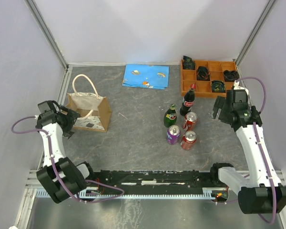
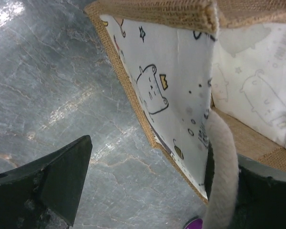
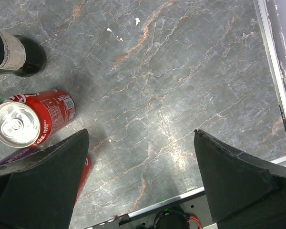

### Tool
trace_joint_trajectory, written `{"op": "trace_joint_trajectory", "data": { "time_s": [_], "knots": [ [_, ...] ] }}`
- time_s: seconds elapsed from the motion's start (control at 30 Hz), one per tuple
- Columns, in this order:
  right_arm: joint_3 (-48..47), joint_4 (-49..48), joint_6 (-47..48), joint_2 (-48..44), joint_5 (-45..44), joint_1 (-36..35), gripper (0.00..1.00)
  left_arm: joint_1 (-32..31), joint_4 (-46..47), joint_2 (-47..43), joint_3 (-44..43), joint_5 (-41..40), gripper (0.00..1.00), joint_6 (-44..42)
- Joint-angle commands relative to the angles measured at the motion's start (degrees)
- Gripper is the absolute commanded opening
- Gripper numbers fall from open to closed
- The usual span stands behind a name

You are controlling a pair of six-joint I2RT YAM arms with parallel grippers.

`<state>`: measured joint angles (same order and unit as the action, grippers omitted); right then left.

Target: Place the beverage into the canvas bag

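The canvas bag (image 1: 88, 112) stands at the left of the table, one rope handle (image 1: 83, 81) standing up from it. My left gripper (image 1: 69, 119) is open at the bag's left edge. In the left wrist view the bag's printed wall (image 2: 167, 81) runs down between the jaws of the left gripper (image 2: 152, 186), and a rope handle (image 2: 221, 167) hangs in front of the right finger. The beverages stand mid-table: a cola bottle (image 1: 188, 100), a green bottle (image 1: 170, 116), two red cans (image 1: 190, 120) (image 1: 188, 140) and a purple can (image 1: 173, 134). My right gripper (image 1: 224, 107) (image 3: 140, 176) is open over bare table, right of a red can (image 3: 24, 121).
An orange compartment tray (image 1: 218, 93) with dark items sits at the back right. A blue printed sheet (image 1: 146, 76) lies at the back centre. Metal rails (image 1: 64, 90) edge the table, with white walls behind and at the sides.
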<state>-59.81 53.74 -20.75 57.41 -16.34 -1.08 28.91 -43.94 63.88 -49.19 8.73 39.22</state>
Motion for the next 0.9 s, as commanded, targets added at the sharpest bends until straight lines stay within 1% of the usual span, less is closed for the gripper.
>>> {"op": "trace_joint_trajectory", "data": {
  "time_s": [0.0, 0.03, 0.1, 0.3, 0.33, 0.43, 0.57, 0.67, 0.87],
  "knots": [
    [-2.6, 0.2, -0.4, -2.0, 0.3, -0.3, 0.99, 0.2, 6.6, 0.8, 1.1, 0.1, 0.94, 1.5],
    [-2.5, 0.4, -0.4, -2.5, 0.2, -0.3, 0.99, 0.2, 7.0, 1.1, 1.1, 0.0, 0.91, 1.1],
    [-2.1, 0.7, -0.4, -3.5, 0.0, -0.3, 0.99, 0.2, 7.3, 1.4, 0.5, 0.5, 0.78, 0.1],
    [-1.1, 1.8, 0.2, -6.2, -0.2, -0.3, 0.99, 0.2, 7.5, 3.4, -3.7, 8.0, 0.11, -6.8],
    [-1.2, 2.0, 0.4, -6.6, -0.1, -0.3, 0.99, 0.1, 6.8, 4.6, -5.2, 9.9, 0.04, -8.2],
    [-2.4, 2.5, 0.8, -7.3, 0.0, -0.3, 0.99, -0.7, 3.2, 9.0, -8.9, 15.4, 0.03, -12.9],
    [-5.5, 3.3, 1.6, -6.9, 2.7, -0.3, 0.99, -5.7, -3.4, 14.1, -13.8, 19.1, 0.03, -21.0],
    [-8.4, 4.1, 1.9, -5.9, 4.1, -0.3, 0.99, -11.7, -5.2, 15.6, -15.5, 17.2, 0.03, -24.6],
    [-13.9, 6.5, 2.7, -3.6, 5.7, -0.3, 0.99, -22.1, -5.7, 17.6, -16.1, 14.0, 0.03, -28.4]
  ]
}}
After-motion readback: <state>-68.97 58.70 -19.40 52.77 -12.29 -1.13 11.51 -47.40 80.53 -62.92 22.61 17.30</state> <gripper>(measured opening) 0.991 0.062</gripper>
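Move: The near handle of the canvas bag, a pale rope strap, stands between my open left fingers, some 3 cm ahead of their middle, about 1 cm right and at the same height. The bag's body lies about 7 cm ahead and 9 cm right of that hand, 6 cm lower; the far handle arches some 14 cm ahead and 5 cm right. From my right hand, the near handle is about 67 cm left, roughly level fore and aft, and some 6 cm lower. I shut my left fingers on the near handle while easing about 2 cm forward, pinching the strap, then draw it a little farther forward and swing it right, about 10 cm in all, turning my wrist some 45 degrees clockwise to swing the bag round. My empty right hand stays open and rises about 6 cm in place. ##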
